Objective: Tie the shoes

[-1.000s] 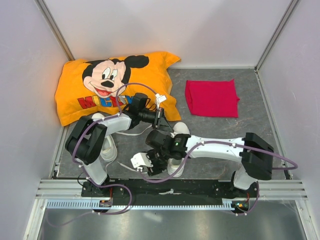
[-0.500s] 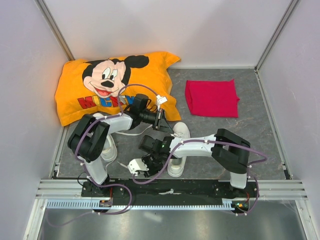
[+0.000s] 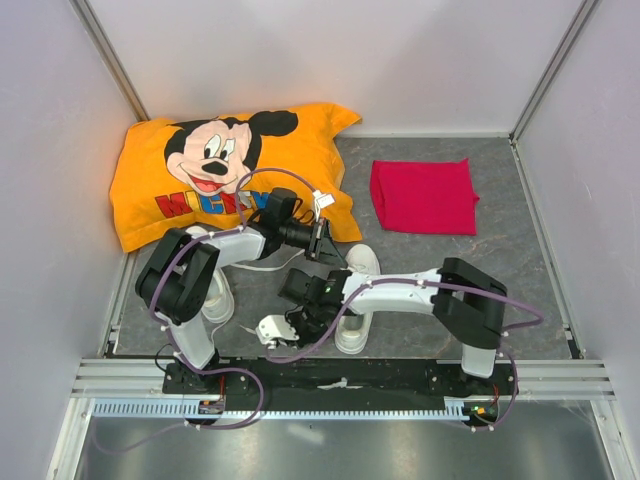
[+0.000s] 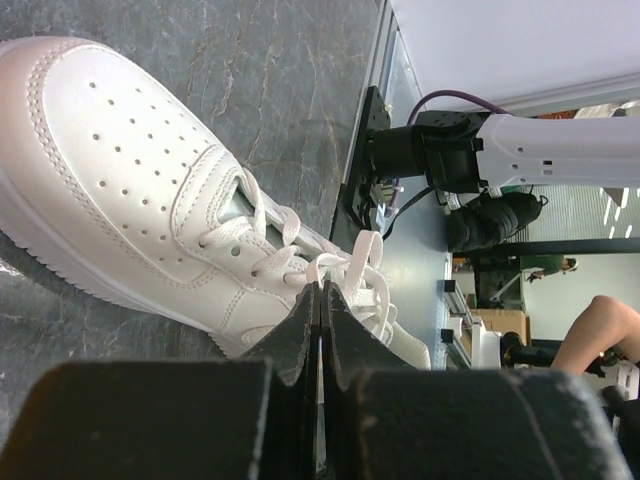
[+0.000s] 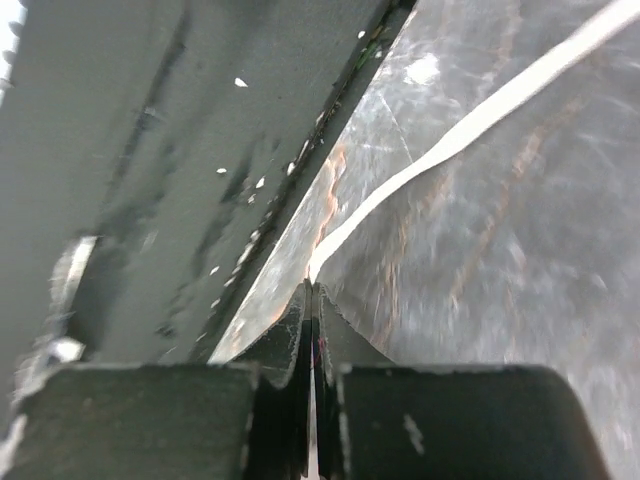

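Two white shoes stand on the grey floor: one (image 3: 216,292) under my left arm, the other (image 3: 361,261) in the middle, partly hidden by my right arm. My left gripper (image 3: 328,250) hovers by the middle shoe's toe end. In the left wrist view that shoe (image 4: 130,190) lies across the frame, and the left gripper (image 4: 322,292) is shut on a loop of its lace (image 4: 352,268). My right gripper (image 3: 268,335) is low by the front rail. It (image 5: 311,287) is shut on a thin white lace (image 5: 480,115) that trails away over the floor.
An orange Mickey Mouse pillow (image 3: 230,165) lies at the back left and a folded red cloth (image 3: 423,196) at the back right. Pale walls close in both sides and the back. A black rail (image 3: 340,375) runs along the near edge, right by the right gripper.
My right gripper has gone from open to shut, pinching the lace near the front rail, after its arm folded and swung left. The left arm and its grip have not moved.
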`<state>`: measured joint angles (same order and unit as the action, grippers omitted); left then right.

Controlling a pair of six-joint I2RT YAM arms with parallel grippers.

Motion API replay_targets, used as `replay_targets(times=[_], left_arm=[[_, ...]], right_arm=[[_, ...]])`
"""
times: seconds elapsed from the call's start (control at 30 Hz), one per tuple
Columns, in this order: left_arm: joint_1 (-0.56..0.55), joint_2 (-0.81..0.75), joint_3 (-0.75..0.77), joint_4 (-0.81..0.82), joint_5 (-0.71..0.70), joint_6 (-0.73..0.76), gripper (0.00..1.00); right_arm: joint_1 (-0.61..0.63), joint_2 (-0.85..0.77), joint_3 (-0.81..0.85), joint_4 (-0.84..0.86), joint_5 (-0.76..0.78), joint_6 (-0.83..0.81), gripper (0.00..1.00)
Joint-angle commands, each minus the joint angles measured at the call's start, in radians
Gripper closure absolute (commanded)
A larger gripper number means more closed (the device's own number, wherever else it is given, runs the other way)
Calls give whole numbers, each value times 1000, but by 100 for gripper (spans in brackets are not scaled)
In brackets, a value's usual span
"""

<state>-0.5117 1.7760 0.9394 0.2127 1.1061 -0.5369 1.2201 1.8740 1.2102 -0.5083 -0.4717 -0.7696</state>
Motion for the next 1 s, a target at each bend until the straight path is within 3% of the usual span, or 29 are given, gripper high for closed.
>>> replay_targets(times=[0.0, 0.2, 0.37, 0.53, 0.73, 0.97], left_arm=[[-1, -46, 32, -41, 25, 58, 98], [2, -144, 101, -277, -26, 190, 98], [28, -223, 122, -466, -75, 354, 98], [91, -289, 140, -607, -117, 468, 99], [151, -331, 186, -739, -198, 629, 98], [187, -378, 185, -809, -322, 716, 98]], right_arm=[[-1, -207, 77, -68, -4, 133, 100], [-102, -445, 81, -270, 38, 259, 100], [-313, -602, 61, -441, 85, 237, 100], [-444, -792, 2, -550, 206, 181, 100], [-470, -961, -86, -631, 373, 182, 100], [-475, -1114, -245, -664, 597, 188, 100]])
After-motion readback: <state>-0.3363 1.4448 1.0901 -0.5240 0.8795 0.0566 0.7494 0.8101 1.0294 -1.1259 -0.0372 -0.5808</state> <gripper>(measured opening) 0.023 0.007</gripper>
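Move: The right hand, low beside the front edge, already pinches the slack lace; the right shoe's laced knot lies roughly 10 cm ahead of it, 13 cm to its right and some 6 cm above. The left shoe is about 11 cm ahead and 16 cm to its left. For the left hand, shut on lace, that same knot is some 4 cm back, 3 cm right and 4 cm below; the loose lace is about 14 cm left, 1 cm ahead, 12 cm below. Still pinching the lace, the right hand lifts it steeply off the table, then sweeps about 27 cm right over the shoe, rising some 20 cm and sinking slightly at the end, a little forward overall, turning clockwise nearly 50 degrees. The left keeps its lace pinched, rises about 5 cm, then draws some 9 cm left away from the knot, its wrist rolling. ##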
